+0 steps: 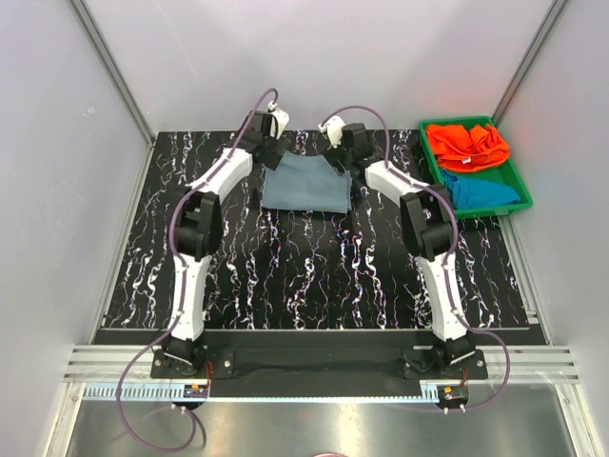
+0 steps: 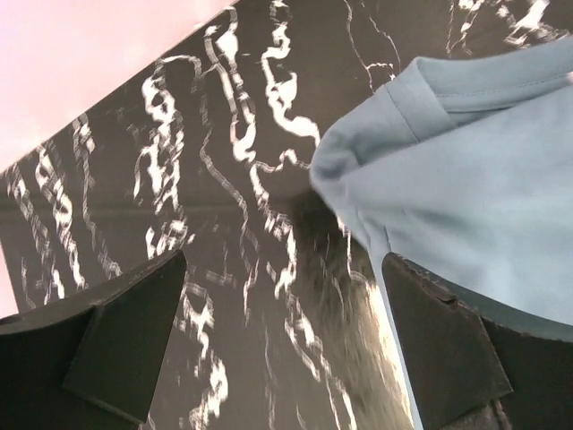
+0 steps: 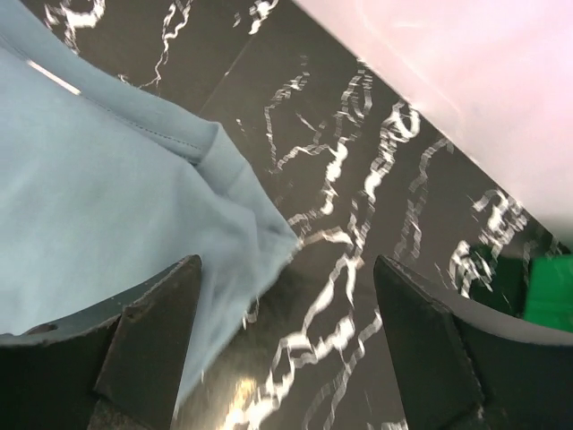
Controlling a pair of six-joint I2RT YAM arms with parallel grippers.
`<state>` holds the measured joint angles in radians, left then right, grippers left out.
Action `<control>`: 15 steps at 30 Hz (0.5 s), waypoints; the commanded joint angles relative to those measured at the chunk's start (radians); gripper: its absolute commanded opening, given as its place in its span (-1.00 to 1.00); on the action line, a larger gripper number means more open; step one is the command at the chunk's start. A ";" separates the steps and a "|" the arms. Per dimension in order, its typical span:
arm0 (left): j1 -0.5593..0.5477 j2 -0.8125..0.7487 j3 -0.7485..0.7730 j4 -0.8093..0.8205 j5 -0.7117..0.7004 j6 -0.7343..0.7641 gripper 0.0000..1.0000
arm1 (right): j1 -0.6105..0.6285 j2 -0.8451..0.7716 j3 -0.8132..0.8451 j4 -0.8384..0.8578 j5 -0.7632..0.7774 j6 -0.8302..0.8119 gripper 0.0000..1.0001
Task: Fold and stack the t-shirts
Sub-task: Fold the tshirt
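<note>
A dusty grey-blue t-shirt (image 1: pixel 306 185) lies folded flat at the back middle of the black marbled table. My left gripper (image 1: pixel 270 152) hovers over its far left corner and stands open, empty; in the left wrist view the shirt's corner (image 2: pixel 466 179) lies on the table beside the right finger, with nothing between the jaws. My right gripper (image 1: pixel 339 154) is over the far right corner, open too; the cloth's corner (image 3: pixel 134 206) rests loose by its left finger. An orange t-shirt (image 1: pixel 466 146) and a teal-blue t-shirt (image 1: pixel 483 193) lie crumpled in the green tray (image 1: pixel 436 169).
The green tray stands at the back right of the table, close to the right arm's elbow. White walls close in behind and at both sides. Bare marbled table (image 1: pixel 314 267) stretches in front of the folded shirt.
</note>
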<state>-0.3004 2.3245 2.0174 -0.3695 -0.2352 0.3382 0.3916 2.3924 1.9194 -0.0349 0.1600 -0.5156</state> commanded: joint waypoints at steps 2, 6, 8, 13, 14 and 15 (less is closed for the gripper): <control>0.004 -0.275 -0.078 0.002 0.115 -0.168 0.98 | -0.004 -0.263 -0.049 -0.006 -0.002 0.136 0.70; 0.030 -0.323 -0.149 -0.104 0.333 -0.335 0.98 | -0.004 -0.355 -0.068 -0.195 -0.158 0.275 0.68; 0.047 -0.341 -0.222 -0.105 0.486 -0.438 0.98 | -0.005 -0.378 -0.076 -0.258 -0.346 0.339 0.66; 0.118 -0.312 -0.289 -0.114 0.707 -0.579 0.97 | -0.005 -0.297 0.021 -0.511 -0.689 0.475 0.62; 0.136 -0.309 -0.290 -0.114 0.718 -0.587 0.97 | -0.005 -0.276 0.012 -0.520 -0.764 0.541 0.60; 0.144 -0.304 -0.293 -0.111 0.732 -0.593 0.96 | -0.004 -0.272 -0.002 -0.519 -0.792 0.563 0.59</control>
<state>-0.1986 1.9896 1.7454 -0.4614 0.3305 -0.1413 0.3870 2.0487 1.9236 -0.3786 -0.3592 -0.1211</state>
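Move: The folded t-shirt's middle lies about 11 cm to the right of the left hand and 8 cm back, some 3 cm below. From the right hand it is roughly 10 cm to the left and 7 cm back, again about 3 cm lower, both hands being at its far corners. The green box with the other shirts stands some 40 cm to the right of the right hand and 3 cm back, about 2 cm lower. Both open hands rise from the t-shirt, drawing back about 10 cm and rolling; the left then sinks again. ##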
